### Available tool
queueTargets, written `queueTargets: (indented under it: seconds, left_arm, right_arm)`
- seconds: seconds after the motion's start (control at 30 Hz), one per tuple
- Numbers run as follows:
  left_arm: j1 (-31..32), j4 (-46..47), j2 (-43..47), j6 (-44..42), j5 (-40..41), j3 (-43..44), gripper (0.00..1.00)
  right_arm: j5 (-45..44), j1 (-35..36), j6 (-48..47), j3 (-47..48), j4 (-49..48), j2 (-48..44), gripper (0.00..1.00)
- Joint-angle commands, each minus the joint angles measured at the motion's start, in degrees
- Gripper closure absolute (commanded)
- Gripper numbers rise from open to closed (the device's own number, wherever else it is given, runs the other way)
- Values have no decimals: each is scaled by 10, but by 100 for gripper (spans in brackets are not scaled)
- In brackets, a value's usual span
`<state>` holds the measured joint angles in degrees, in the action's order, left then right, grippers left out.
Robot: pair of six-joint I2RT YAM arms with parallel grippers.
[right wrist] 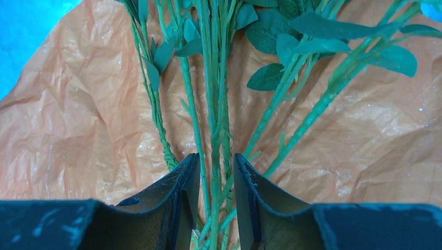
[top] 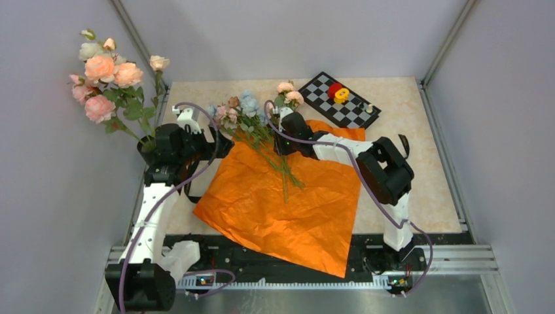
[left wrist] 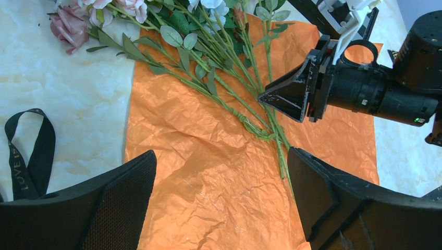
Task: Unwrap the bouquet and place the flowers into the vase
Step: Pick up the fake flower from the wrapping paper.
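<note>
The bouquet is unwrapped: its orange paper (top: 288, 203) lies spread flat on the table, and the flowers (top: 245, 108) lie on its far edge with blooms pointing away. Their green stems (right wrist: 216, 94) run back over the paper (right wrist: 78, 120). My right gripper (right wrist: 216, 156) straddles several stems; its jaws are narrow, with a little slack still showing on either side. From the left wrist it shows as a black wedge (left wrist: 284, 96) down on the stems (left wrist: 250, 120). My left gripper (left wrist: 221, 153) hovers wide open over bare paper (left wrist: 208, 182). I can pick out the vase behind the left arm (top: 171, 147).
Large pink and peach roses (top: 105, 72) stand tall at the far left, beside the left arm. A checkered board (top: 340, 98) with red and yellow pieces lies at the back right. A black ribbon (left wrist: 31, 151) lies loose on the marble table (left wrist: 68, 83), left of the paper.
</note>
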<state>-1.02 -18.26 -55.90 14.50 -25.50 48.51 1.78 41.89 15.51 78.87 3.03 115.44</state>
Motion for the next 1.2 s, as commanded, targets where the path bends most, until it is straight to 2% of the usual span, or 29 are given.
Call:
queueTargets:
  seconds: [0.0,0.23,0.53,0.7,1.03,1.17]
  left_arm:
    - [2,11,-2,-2,-9,11,1]
    - [3,11,-4,0,-11,9,1]
    - [2,12,-5,1,-14,9,1]
    - [2,11,-6,1,-13,9,1]
    - [2,11,-6,0,-12,9,1]
    - [2,11,-6,0,-12,9,1]
  right_arm:
    - [9,4,-9,38,-9,21,70]
    - [11,4,-17,58,-5,41,76]
    - [9,4,-11,62,-7,41,94]
    - [8,4,-8,61,-5,34,100]
    - [6,4,11,28,-26,-18,100]
    - [5,4,28,10,-63,-46,100]
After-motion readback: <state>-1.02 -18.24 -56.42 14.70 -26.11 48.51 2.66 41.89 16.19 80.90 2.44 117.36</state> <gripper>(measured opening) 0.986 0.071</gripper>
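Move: The green flower stem to be gripped runs between the right gripper's half-open fingertips, about 1 cm ahead, 1 cm to the left and some 2 cm lower. From the right hand, the peach flower heads lie about 19 cm ahead and 3 cm right, the blue flower heads 16 cm ahead and 10 cm left, the chessboard 17 cm ahead and 18 cm right. From the left hand, that stem lies roughly 6 cm ahead, 14 cm right and 18 cm below. Ease the right gripper down about 1.5 cm over the crossed stems, edging barely a centimetre forward and to the left, and close the fingers from a third open to nearly shut, so the tips pinch the middle green stem. Hold there briefly without turning the wrist, then start lifting straight up, by about 1 cm, keeping the pinch. ##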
